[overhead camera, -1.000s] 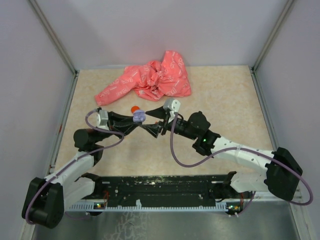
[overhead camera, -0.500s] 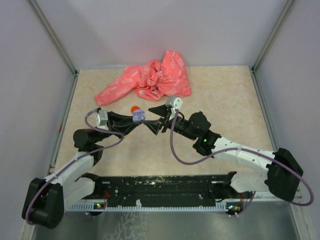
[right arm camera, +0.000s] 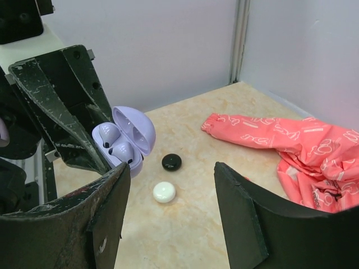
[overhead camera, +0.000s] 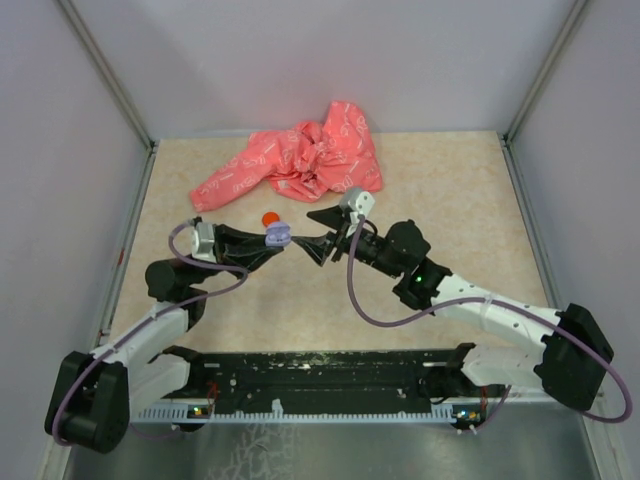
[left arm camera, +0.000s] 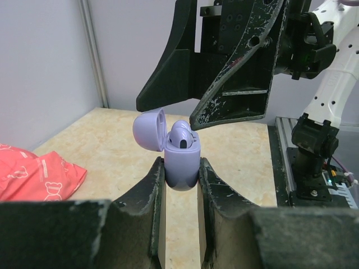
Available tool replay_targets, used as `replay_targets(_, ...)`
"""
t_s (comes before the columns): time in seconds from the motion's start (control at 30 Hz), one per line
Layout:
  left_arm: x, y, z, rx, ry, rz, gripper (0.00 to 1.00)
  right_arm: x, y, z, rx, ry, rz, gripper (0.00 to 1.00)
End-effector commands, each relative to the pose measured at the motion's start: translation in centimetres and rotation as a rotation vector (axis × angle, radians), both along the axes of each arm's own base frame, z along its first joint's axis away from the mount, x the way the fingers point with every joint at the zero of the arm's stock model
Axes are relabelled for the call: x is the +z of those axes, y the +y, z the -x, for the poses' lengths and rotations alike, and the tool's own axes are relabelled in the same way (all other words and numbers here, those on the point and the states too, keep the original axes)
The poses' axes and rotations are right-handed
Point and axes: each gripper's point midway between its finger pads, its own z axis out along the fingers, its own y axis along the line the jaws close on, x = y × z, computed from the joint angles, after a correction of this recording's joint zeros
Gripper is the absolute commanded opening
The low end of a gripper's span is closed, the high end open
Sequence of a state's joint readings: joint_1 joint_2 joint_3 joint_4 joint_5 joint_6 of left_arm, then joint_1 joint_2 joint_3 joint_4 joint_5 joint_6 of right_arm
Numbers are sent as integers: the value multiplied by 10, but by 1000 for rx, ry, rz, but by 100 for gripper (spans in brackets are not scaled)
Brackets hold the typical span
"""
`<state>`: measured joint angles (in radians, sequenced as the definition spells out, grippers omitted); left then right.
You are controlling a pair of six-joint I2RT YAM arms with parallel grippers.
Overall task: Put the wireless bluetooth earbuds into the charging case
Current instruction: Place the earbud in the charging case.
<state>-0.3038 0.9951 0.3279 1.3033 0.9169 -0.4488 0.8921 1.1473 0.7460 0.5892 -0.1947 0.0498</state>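
The charging case [left arm camera: 182,162] is a small lavender shell with its lid [left arm camera: 149,129] hinged open. My left gripper [left arm camera: 180,168] is shut on its lower half and holds it upright above the table. Two lavender wireless earbuds [right arm camera: 106,136] sit side by side in the case's wells [right arm camera: 122,151]. From above, the case [overhead camera: 278,236] hangs between the two arms. My right gripper [overhead camera: 318,232] is open and empty, just right of the case, with one finger [right arm camera: 106,207] close beside it and not touching.
A crumpled pink printed cloth [overhead camera: 300,160] lies at the back of the table. A small red-orange round piece [overhead camera: 269,218] sits just behind the case. A black disc [right arm camera: 171,162] and a white disc [right arm camera: 164,192] lie on the table below the left gripper.
My right gripper has drawn back a little to the right, away from the case. The left gripper and the case have stayed put.
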Motion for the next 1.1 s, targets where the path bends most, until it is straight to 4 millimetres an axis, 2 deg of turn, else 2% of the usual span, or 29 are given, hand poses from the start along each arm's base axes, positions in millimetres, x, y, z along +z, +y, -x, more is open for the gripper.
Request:
replay_targets(0.0, 8, -1, 14, -57, -64, 2, 0, 14, -1, 4, 30, -12, -19, 62)
replay_targets(0.17, 6, -2, 11, -60, -45, -5, 0, 18, -6, 8, 85, 15, -12, 62)
replay_targets(0.33, 4, -4, 11, -71, -50, -25, 0, 30, -7, 29, 262, 1, 12, 63)
replay_targets(0.63, 4, -5, 19, -110, -94, -52, 0, 29, 16, 46, 463, 0, 51, 61)
replay_targets(0.77, 4, -6, 21, -121, -99, -55, 0, 28, 24, 46, 507, 27, 48, 59)
replay_targets(0.93, 5, -6, 22, -121, -100, -53, 0, 23, 30, 49, 558, 56, 53, 58)
replay_targets(1.07, 4, -6, 18, -110, -78, -50, 0, 29, 28, 57, 601, 41, 34, 56)
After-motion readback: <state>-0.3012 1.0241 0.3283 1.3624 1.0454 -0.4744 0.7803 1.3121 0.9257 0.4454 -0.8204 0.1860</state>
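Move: The open charging case, with both earbuds in its wells, is held in the left fingertips, its middle about 1 cm right of and 1 cm above the left hand point. From the right hand it lies some 5 cm to the left, 2 cm back and 2 cm lower. Far below on the table, the red case is roughly 14 cm ahead and 11 cm left of the right hand, the white case about 5 cm ahead and 17 cm left. The left fingers keep their pinch on the charging case, easing it back about 2 cm and slightly down, while the right hand brings its open fingers to either side of it, one by the lid's outer face; whether they touch can't be seen. The right hand first dips, then swings back some 4 cm, rising over a small hump, and finally goes left and down, turning about 30 degrees counter-clockwise. ##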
